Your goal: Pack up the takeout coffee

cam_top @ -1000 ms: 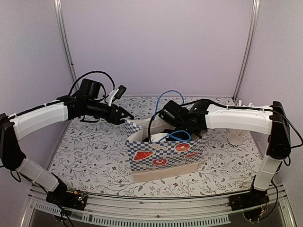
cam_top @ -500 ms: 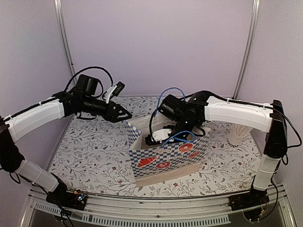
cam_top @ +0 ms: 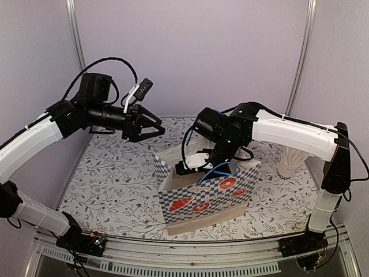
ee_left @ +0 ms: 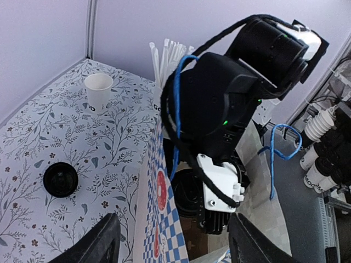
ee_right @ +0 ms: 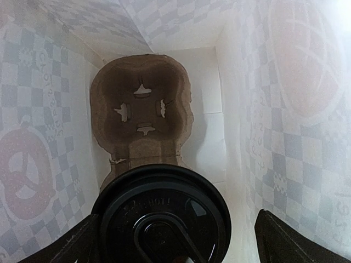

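The takeout coffee shows in the right wrist view as a round black lid (ee_right: pixel 162 216), standing at the bottom of the checkered paper bag (cam_top: pixel 202 193) on the near end of a brown cardboard carrier (ee_right: pixel 140 109). My right gripper (ee_right: pixel 176 233) hangs open over it inside the bag, one finger on each side of the lid and the right finger (ee_right: pixel 296 241) well clear of it. From the left wrist the same lid (ee_left: pixel 186 192) is partly hidden under the right gripper (ee_left: pixel 219 219). My left gripper (cam_top: pixel 151 128) is open and empty, raised above and left of the bag's rim.
A lidless white cup (ee_left: pixel 98 92) and a loose black lid (ee_left: pixel 60 179) sit on the floral table beyond the bag. A cup of white sticks (cam_top: pixel 291 158) stands at the back right. Blue bag handles (cam_top: pixel 222 168) arch beside the right wrist. Side walls enclose the table.
The right gripper has opened wide and risen inside the bag, leaving the cup standing in the carrier. The left arm has lifted up and away from the bag's left rim.
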Available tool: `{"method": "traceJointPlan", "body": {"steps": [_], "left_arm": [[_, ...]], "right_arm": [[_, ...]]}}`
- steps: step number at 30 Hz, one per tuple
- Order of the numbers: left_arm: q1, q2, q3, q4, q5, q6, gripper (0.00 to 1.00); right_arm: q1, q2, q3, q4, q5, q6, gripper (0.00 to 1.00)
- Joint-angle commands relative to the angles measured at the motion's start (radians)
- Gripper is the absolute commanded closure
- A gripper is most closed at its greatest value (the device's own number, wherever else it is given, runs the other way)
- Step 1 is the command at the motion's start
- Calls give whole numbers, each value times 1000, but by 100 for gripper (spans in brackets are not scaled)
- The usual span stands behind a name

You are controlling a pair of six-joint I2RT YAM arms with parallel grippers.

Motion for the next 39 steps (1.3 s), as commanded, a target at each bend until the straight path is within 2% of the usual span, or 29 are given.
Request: {"method": "traceJointPlan", "body": {"steps": [1,7,23,27,30,36,39], "left_arm": [[-85,49,77,-104,-100,60,31],[-147,112,107,-147,-190,78,37],[-214,225,174,-209,-243,52,65],[-215,225,184,-207,-267,45,78],[-218,227,194,-209,-273,38,84],[-221,223,196,-210,-306,38,98],[-222,209,181,-203,-335,38,100]], "right_arm": [[8,-45,23,-43,-28,-14,1],[11,-76,32,-55,-11,-23,1],[27,-104,43,-59,13,-33,1],[32,-121,72,-76,20,-45,1],[33,-134,105,-81,23,-58,1],[42,-167,147,-161,-63,-130,1],[54,-193,153,-185,-95,-156,1]]}}
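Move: The bag rim's far-left corner hangs about 7 cm below the left hand, some 3 cm back and 3 cm to its left. From that hand the lidded cup in the carrier is roughly 20 cm right, 10 cm back and 26 cm down; the loose black lid is about 20 cm ahead, 11 cm right. The right hand, empty inside the bag, has the cup some 8 cm beneath, 1 cm back and 1 cm left, and the rim corner 7 cm ahead, 17 cm left, 10 cm up. Down and to the right by about 5 cm each, its fingertips tipping some 15 degrees further down, the left hand comes to the bag's far-left rim and shuts completely, pinching the thin paper. The right hand, still wide open, draws up off the lidded cup by about 9 cm, most of it late, easing back a little towards the end. ##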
